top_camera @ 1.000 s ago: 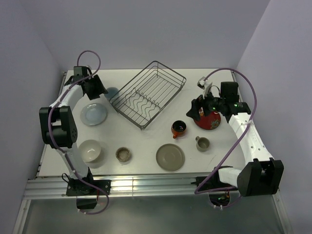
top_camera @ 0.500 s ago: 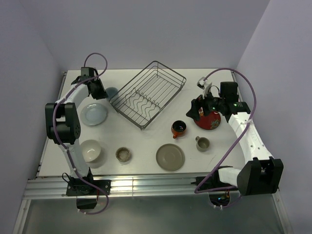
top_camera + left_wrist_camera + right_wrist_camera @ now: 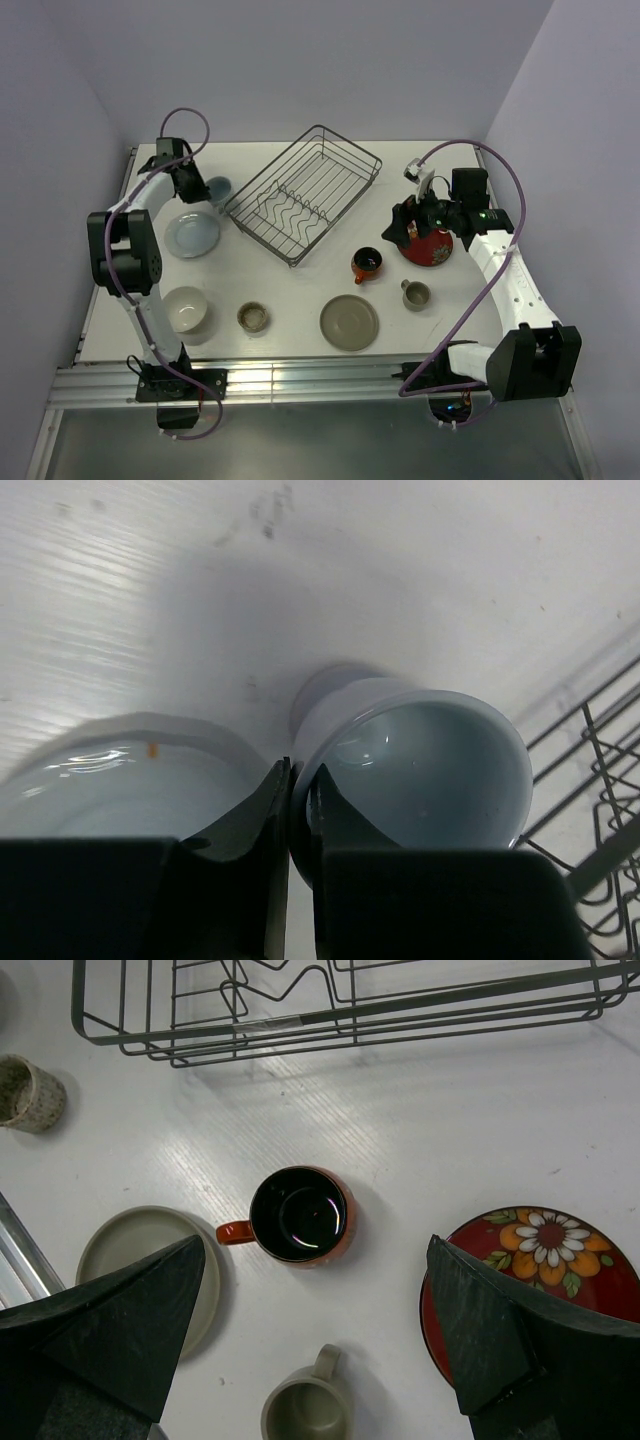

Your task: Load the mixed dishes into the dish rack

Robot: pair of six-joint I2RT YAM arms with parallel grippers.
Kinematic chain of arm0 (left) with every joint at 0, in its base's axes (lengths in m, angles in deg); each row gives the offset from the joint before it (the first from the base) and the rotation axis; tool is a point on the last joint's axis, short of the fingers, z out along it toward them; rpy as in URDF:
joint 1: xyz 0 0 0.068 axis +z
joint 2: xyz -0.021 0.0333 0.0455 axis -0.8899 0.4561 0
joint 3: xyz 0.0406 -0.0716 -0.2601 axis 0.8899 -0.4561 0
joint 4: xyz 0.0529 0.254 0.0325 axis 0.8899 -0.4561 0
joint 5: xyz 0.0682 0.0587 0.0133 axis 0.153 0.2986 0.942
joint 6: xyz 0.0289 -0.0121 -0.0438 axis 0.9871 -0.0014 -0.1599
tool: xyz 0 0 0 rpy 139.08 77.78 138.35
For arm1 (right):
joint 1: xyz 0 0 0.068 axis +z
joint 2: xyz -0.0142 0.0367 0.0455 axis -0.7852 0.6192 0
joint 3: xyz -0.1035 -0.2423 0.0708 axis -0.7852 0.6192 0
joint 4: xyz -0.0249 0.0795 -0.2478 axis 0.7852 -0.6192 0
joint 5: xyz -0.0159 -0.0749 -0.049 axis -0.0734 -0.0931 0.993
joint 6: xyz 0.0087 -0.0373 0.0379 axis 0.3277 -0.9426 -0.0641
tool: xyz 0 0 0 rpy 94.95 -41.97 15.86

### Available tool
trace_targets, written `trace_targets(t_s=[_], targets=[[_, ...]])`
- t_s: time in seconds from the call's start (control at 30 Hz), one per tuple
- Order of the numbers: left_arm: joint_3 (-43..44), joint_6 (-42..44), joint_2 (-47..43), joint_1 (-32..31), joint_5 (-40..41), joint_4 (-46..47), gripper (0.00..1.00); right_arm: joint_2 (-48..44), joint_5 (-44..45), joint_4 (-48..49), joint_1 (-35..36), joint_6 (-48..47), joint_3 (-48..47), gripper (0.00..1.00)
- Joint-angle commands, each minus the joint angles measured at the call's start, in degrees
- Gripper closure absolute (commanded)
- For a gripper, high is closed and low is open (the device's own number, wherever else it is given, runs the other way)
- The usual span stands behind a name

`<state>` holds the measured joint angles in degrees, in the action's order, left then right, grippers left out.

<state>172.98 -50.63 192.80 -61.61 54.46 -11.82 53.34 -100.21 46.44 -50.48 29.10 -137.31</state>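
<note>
My left gripper (image 3: 298,780) is shut on the rim of the small blue-grey cup (image 3: 420,770), one finger inside and one outside. From above, that cup (image 3: 218,188) sits at the far left, between the left gripper (image 3: 197,186) and the dish rack (image 3: 303,193). The pale white plate (image 3: 192,233) lies just in front of it. My right gripper (image 3: 315,1330) hangs open above the table, between the olive-grey plate (image 3: 130,1250) and the red floral plate (image 3: 540,1260). The orange-red mug (image 3: 298,1215) and a grey cup (image 3: 305,1410) stand below it.
A cream bowl (image 3: 185,309) and a beige cup (image 3: 253,317) stand near the front left. The wire rack (image 3: 600,780) is close to the right of the held cup. Walls close in the table on three sides.
The left jaws have closed onto the blue-grey cup's rim and the left wrist has shifted slightly. The right arm has not moved.
</note>
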Motion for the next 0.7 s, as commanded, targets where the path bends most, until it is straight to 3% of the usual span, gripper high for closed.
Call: trace_targets(t_s=[0.0,0.37,0.67], targets=[[3.5,-2.0,-5.9,3.0,1.4,4.0,1.00,-1.7,-1.1,0.4,0.1,-0.7,0.1,0.00],[2.4,-5.7,-13.9,6.4,-2.7,9.3,1.00,0.0,-3.2,-1.5,0.1,-1.4,-1.5,0.01],[-2.5,-14.9,-22.8,5.2,-25.6,21.4,1.00,2.5,-9.2,-3.9,0.5,0.2,-9.3,0.03]])
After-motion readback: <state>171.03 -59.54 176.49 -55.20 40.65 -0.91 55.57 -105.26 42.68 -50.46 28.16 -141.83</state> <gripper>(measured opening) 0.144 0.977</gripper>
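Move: The left hand already has the light-blue mug by its rim, the mug's middle about 4 cm to its right and 4 cm below. The dish rack's middle is roughly 22 cm to that hand's right, about level with it fore and aft and 4 cm lower; the pale plate lies some 10 cm back, 4 cm left and 8 cm down. From the right hand, the rack's middle is around 12 cm ahead, 20 cm left and 16 cm below. Still pinching the light-blue mug by the rim with unmoving fingers, the left hand swings left about 6 cm nearly level, then rises steeply while coming back right, ending some 16 cm higher and almost above where it began. On the way up the fingers tip upward by about 25 degrees and the hand's left side dips. ##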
